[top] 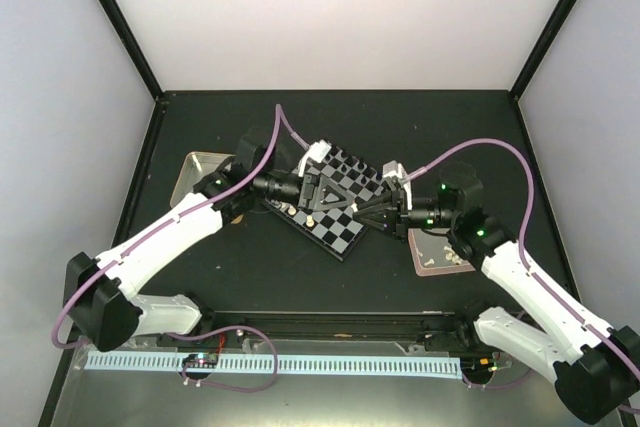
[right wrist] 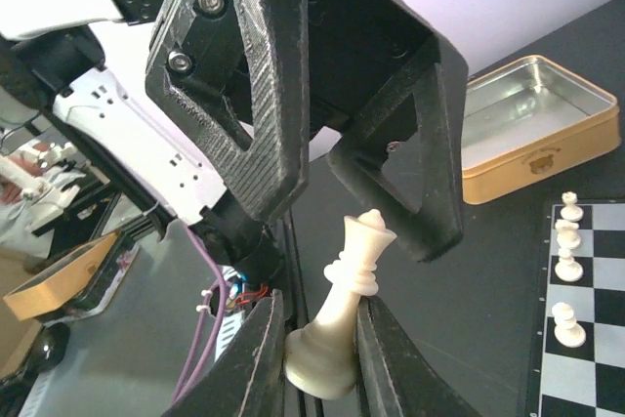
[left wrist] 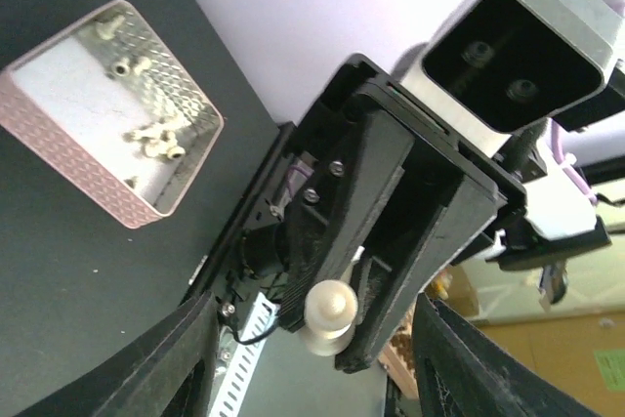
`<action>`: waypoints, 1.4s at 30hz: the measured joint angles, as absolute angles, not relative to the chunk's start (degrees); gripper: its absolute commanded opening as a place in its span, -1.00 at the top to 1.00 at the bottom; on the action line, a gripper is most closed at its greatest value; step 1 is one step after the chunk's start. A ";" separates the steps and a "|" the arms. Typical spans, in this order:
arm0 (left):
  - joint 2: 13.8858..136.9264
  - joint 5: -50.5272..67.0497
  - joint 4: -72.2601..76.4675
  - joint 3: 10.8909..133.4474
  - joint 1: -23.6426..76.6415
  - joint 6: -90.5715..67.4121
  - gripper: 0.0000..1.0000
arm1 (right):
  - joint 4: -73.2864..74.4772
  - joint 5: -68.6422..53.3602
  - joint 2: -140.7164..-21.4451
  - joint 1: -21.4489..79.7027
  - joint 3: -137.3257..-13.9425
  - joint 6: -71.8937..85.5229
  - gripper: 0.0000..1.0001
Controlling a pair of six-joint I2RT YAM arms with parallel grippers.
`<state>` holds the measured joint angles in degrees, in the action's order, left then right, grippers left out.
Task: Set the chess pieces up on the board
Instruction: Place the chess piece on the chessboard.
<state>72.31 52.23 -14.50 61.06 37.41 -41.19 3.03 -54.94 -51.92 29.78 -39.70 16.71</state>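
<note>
A cream-white queen (right wrist: 344,314) leans between the fingers of my right gripper (right wrist: 322,305), which is shut on its lower body. It hangs over the near right side of the board (top: 340,234). My left gripper (right wrist: 347,217) faces it from the left with jaws open, its fingertips (right wrist: 430,236) on either side of the queen's crown without a clear touch. In the left wrist view the same piece (left wrist: 330,312) shows end-on in the right gripper's black fingers (left wrist: 363,339). Several white pieces (right wrist: 566,266) stand along the board's edge.
A pink tray (top: 440,252) with loose white pieces (left wrist: 151,139) lies right of the board. An open yellow-rimmed metal tin (right wrist: 532,134) sits to the left (top: 198,175). Both arms meet over the board's middle.
</note>
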 measured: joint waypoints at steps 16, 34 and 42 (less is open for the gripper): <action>75.88 57.65 -11.86 61.17 38.87 -41.65 0.97 | 6.92 -58.26 -54.17 30.63 -41.36 12.93 0.72; 62.41 32.60 -16.67 58.50 38.72 -29.61 0.97 | 10.70 -39.20 -44.51 30.85 -38.02 15.88 -0.60; 62.17 14.33 -16.47 51.81 43.27 -23.29 0.97 | 12.10 -17.61 -42.78 30.83 -36.18 23.49 -0.59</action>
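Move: The white chess piece stands out of the right fingertips, about 3 cm to the left gripper's right and 1 cm back, at about its height. From the right hand it is about 1 cm ahead and 1 cm left, with the open left gripper some 4 cm to that hand's left. From the left hand the chessboard's centre is roughly 16 cm ahead, 1 cm left and 27 cm down; the nearest placed piece about 10 cm ahead, 6 cm left, equally low. Ease the left gripper a little right and back onto the chess piece's head end and close on it while the right keeps hold of the base end. Then open the right gripper and draw it away forward and right, swinging its fingers forward some 35 degrees. Carry the piece about 6 cm left and 5 cm forward, finally down, tipping the left fingers downward and round towards forward. ##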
